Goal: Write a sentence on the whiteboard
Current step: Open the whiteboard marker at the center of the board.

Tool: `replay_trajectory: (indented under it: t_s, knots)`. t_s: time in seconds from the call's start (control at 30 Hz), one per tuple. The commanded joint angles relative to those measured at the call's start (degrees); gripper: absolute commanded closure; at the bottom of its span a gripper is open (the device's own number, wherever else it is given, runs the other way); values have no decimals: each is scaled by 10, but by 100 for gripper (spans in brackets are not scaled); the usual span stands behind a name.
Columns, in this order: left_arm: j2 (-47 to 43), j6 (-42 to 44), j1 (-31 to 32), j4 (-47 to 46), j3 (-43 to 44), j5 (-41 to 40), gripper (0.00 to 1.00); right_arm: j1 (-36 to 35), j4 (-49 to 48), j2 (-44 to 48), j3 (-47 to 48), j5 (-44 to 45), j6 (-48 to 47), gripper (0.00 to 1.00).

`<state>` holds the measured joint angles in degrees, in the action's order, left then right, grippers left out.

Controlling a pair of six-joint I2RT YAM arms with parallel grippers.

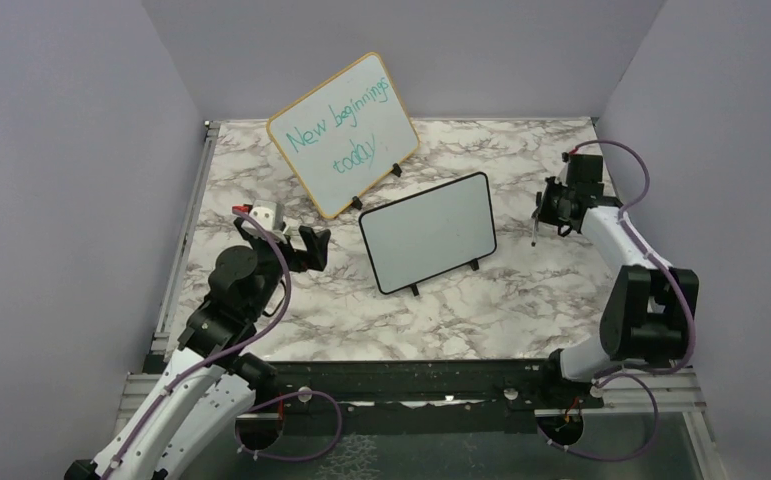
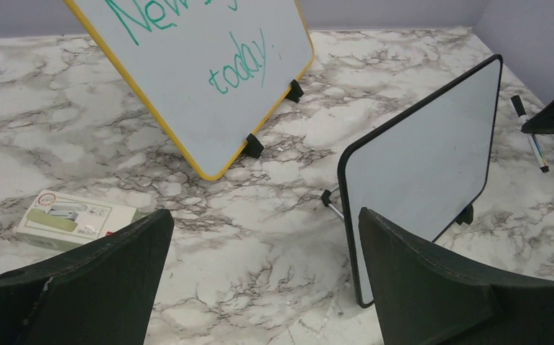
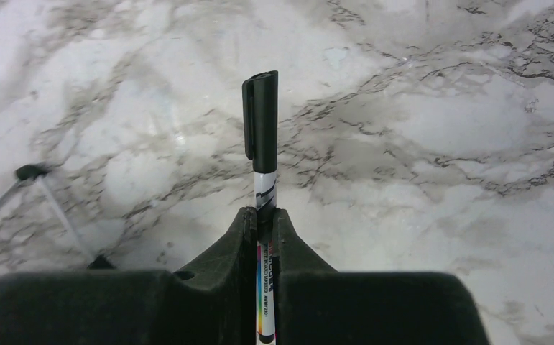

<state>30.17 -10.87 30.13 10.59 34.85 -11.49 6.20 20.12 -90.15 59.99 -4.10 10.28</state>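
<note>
The whiteboard has a thin black frame and stands tilted on little feet at mid-table; its face is blank, and a sentence is in view on the board behind. My right gripper hangs to the right of the board. In the right wrist view it is shut on a white marker with its black cap on, pointing down at the marble. The marker also shows beyond the board's right edge. My left gripper stands open left of the whiteboard, with nothing between its fingers.
A larger wood-framed board with teal handwriting leans at the back. A small box lies at the left beside the left arm, also visible as a box in the wrist view. Walls enclose the table on three sides.
</note>
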Motion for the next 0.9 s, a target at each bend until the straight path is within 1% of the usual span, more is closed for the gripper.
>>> replay_trajectory:
  t_s: [0.0,0.13,0.27,0.47,0.67,0.77,0.87]
  knots:
    - [8,-48,4,41,47,37,1,-30,27,98,-21,-17,21,99]
    - [17,-83,4,79,81,69,1,-60,62,167,-16,-35,19,99]
    - [28,-122,4,99,116,92,1,-111,97,219,-7,-47,15,99]
    - [51,-174,4,119,145,114,1,-209,120,269,-3,-53,1,99]
    - [91,-220,4,134,166,187,1,-293,104,290,-5,-76,15,99]
    - [102,-243,3,134,169,198,1,-346,90,283,-5,-67,18,99]
    - [114,-265,3,134,172,203,1,-417,70,266,1,-41,21,99]
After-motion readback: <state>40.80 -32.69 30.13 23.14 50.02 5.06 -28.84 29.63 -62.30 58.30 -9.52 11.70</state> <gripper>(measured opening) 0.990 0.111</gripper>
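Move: The marker, capped and already pinched in the right fingers, is bound for the blank whiteboard, whose middle lies about 27 cm to that hand's left, 5 cm nearer the base and 3 cm higher. The written-on board stands roughly 48 cm left and 20 cm ahead of the right hand. From the empty left hand, the marker is some 60 cm to the right, 13 cm ahead and 17 cm lower; the blank board's middle is about 34 cm right, 8 cm ahead and 14 cm lower. The marker stays pinched as the right hand lifts it while sweeping it left, about 21 cm in all, and draws back towards the base, the climb easing off as it nears the blank board; the wrist turns some 40 degrees counter-clockwise and its fingers tip up a little. The wide-open left hand rises, then dips as it shifts about 6 cm right towards the marker, rolling right side up and tipping down. ##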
